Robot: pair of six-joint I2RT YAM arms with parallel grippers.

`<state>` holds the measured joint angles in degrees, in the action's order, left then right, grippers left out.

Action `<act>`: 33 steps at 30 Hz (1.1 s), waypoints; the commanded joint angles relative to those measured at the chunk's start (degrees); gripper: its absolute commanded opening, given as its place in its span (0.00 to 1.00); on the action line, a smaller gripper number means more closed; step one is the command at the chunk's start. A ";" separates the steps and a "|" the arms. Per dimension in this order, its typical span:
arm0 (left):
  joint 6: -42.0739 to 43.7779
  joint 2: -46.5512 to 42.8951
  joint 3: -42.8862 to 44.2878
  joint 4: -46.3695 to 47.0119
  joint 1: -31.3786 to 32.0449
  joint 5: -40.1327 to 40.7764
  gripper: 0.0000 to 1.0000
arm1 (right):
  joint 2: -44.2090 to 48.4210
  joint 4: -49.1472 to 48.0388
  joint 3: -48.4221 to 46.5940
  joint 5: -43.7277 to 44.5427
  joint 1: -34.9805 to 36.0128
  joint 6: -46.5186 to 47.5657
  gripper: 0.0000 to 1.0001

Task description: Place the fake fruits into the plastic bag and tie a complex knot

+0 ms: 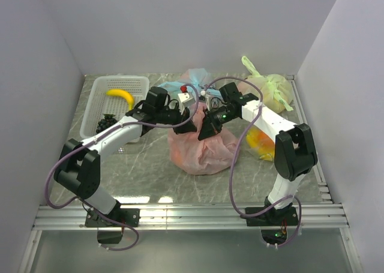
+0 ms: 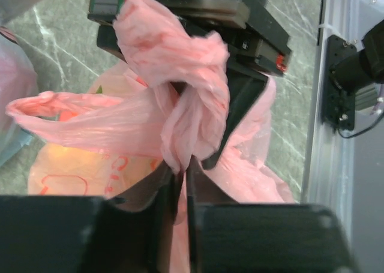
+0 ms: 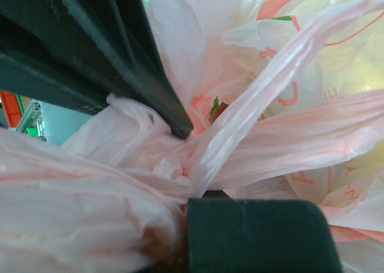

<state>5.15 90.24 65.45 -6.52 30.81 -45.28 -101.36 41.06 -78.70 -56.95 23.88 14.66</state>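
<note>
The pink plastic bag [image 1: 202, 148] lies bulging at mid-table, and blurred yellow and orange fruit [image 2: 69, 165] shows through its skin. Above it the handles twist into a knot [image 2: 187, 108], one pink end sticking out left. My left gripper [image 1: 185, 124] is shut on a pink strand just below the knot [image 2: 182, 170]. My right gripper [image 1: 206, 129] meets it from the other side, shut on the bunched pink plastic at the knot [image 3: 193, 165]. A yellow banana [image 1: 120, 96] and dark grapes [image 1: 107, 123] lie in the basket.
A white slotted basket [image 1: 96, 99] stands at the left. A tied light blue bag [image 1: 180, 86] sits behind the grippers, a pale green bag [image 1: 271, 88] at the back right, and another filled bag [image 1: 260, 142] lies under the right arm.
</note>
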 commanded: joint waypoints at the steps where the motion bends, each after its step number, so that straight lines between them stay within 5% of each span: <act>1: 0.91 -4.80 2.22 -4.17 -1.09 -3.15 0.22 | 3.09 -1.07 0.30 -2.81 -1.03 3.96 0.00; 9: 1.79 -4.37 12.32 -15.18 -13.57 -9.38 0.57 | 3.28 4.72 -4.09 -6.77 -0.77 19.32 0.00; 22: -17.79 7.93 16.46 -0.61 -10.07 -19.06 0.57 | 0.37 18.26 -10.86 -6.77 2.05 36.05 0.00; 33: -28.16 11.10 14.36 8.89 -10.24 -22.48 0.56 | 1.52 20.11 -9.55 -5.63 2.75 40.54 0.00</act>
<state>-18.13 100.27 80.68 -3.64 20.88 -64.60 -100.77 59.48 -86.91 -62.13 26.02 52.56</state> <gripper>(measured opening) 0.563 0.010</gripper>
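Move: The pink bag's gathered neck, the thing worked on, is still shut in the right fingers, roughly 3 cm to the left hand's right, 2 cm back and 3 cm lower; the left fingers are just loosening on it. Its full body lies about 7 cm back, 4 cm right and 12 cm below the left hand. The blue bag stands some 13 cm straight ahead of the left hand, 12 cm lower. The bag's pink film comes free of the left fingers as they open to a little over half; that hand swings up, leftward and forward, about 9 cm up at most, then doubles back some 6 cm rightward over the bag and dips, its fingers levelling out as it rolls. Still shut on the neck, the right hand lifts about 3 cm, eases back 2 cm and twists some 30 degrees, counter-clockwise in part. ##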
